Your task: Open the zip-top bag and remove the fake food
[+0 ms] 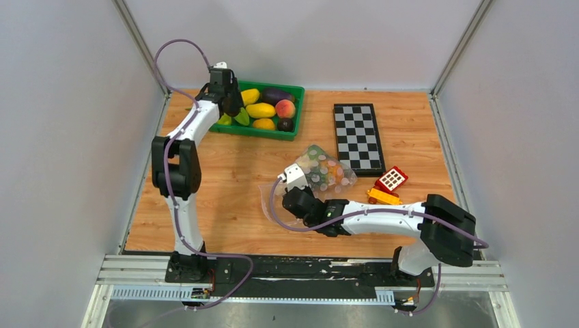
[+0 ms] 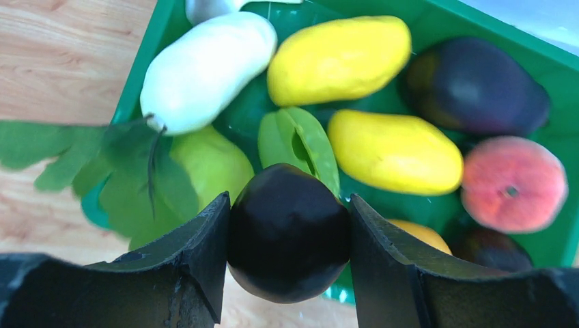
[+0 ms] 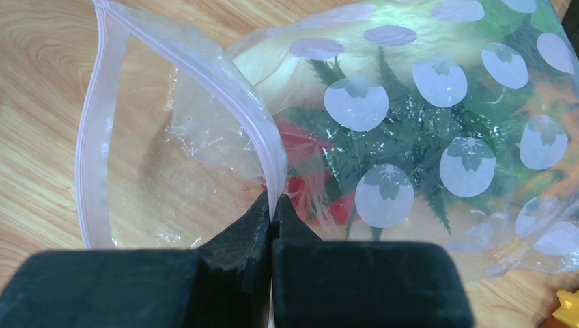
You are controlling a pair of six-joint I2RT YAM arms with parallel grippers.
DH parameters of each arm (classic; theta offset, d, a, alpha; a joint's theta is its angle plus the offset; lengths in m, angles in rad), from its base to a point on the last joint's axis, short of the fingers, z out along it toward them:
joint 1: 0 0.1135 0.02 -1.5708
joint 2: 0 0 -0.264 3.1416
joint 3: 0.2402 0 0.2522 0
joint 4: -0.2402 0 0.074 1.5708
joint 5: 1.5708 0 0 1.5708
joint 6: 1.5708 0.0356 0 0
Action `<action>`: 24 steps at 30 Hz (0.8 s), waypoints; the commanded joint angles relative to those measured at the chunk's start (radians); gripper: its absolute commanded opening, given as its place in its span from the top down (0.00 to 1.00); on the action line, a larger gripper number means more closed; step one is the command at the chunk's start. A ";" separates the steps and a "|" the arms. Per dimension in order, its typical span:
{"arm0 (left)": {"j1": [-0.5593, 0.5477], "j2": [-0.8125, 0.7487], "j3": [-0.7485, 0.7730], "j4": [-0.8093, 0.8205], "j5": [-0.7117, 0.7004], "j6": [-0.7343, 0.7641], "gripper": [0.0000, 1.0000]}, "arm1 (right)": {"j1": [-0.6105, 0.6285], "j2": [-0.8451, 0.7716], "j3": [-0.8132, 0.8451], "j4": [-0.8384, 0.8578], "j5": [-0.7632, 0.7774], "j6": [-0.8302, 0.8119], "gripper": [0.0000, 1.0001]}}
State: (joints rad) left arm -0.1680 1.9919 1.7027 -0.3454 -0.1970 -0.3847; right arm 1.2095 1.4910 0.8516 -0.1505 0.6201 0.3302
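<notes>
The zip-top bag (image 1: 321, 171) lies mid-table, clear with pale round dots, its mouth gaping open. My right gripper (image 3: 274, 212) is shut on the pink zip strip (image 3: 232, 102) of the upper lip. Inside the bag (image 3: 410, 102) I see a red piece (image 3: 300, 147) and spiky green leaves (image 3: 396, 137). My left gripper (image 2: 288, 239) hangs over the near corner of the green tray (image 2: 478, 20), shut on a dark round fruit (image 2: 287, 225). Below it lie a white radish (image 2: 205, 68), a green pear (image 2: 212, 164) and a leafy green piece (image 2: 102, 164).
The tray (image 1: 300, 109) at the back also holds yellow fruits (image 2: 396, 150), a purple eggplant (image 2: 474, 85) and a peach (image 2: 512, 184). A chessboard (image 1: 357, 137) lies right of the tray. A red-yellow toy block car (image 1: 388, 186) sits just right of the bag.
</notes>
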 commanded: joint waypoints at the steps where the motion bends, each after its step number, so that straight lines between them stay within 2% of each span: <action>1: 0.019 0.132 0.152 -0.033 0.014 0.018 0.72 | -0.002 0.022 0.017 0.045 -0.004 -0.032 1.00; 7: 0.019 0.248 0.193 -0.061 -0.041 0.060 0.65 | -0.007 0.042 0.026 0.044 -0.006 -0.040 1.00; 9: 0.018 0.253 0.194 -0.065 -0.038 0.067 0.57 | -0.007 0.044 0.027 0.043 -0.006 -0.039 1.00; 11: 0.019 0.238 0.185 -0.065 -0.026 0.072 0.43 | -0.009 0.045 0.028 0.040 -0.006 -0.037 1.00; 15: 0.019 0.168 0.162 -0.065 0.025 0.064 0.22 | -0.009 0.035 0.031 0.035 -0.005 -0.038 1.00; 21: 0.018 -0.001 0.097 -0.080 0.123 0.033 0.09 | -0.010 0.019 0.039 0.026 -0.005 -0.047 1.00; 24: 0.013 -0.107 0.020 -0.080 0.175 -0.002 0.06 | -0.009 0.015 0.047 0.016 0.008 -0.057 1.00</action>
State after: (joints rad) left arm -0.1486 2.0895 1.7779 -0.4419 -0.1066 -0.3431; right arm 1.2057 1.5307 0.8555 -0.1390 0.6182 0.2935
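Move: The spot in the green bin where the dark fruit in my left hand goes lies about 9 cm below that hand, some 3 cm ahead and 1 cm left. Around it lie the green star fruit, 4 cm ahead of my hand and 2 cm right, the green pear 4 cm ahead and 6 cm left, and the yellow mango 6 cm ahead and 8 cm right. From my right hand, that spot is roughly 32 cm ahead, 24 cm left and a little lower, perhaps 2 cm. I lower the dark fruit about 8 cm into the near left part of the green bin with my left hand, easing slightly forward and tipping the fingers some 10 degrees further down. At the bottom I open wide and let the fruit go, then lift about 5 cm, drawing back a couple of centimetres. My right hand keeps pinching the bag's rim, sinking only about 1 cm. ##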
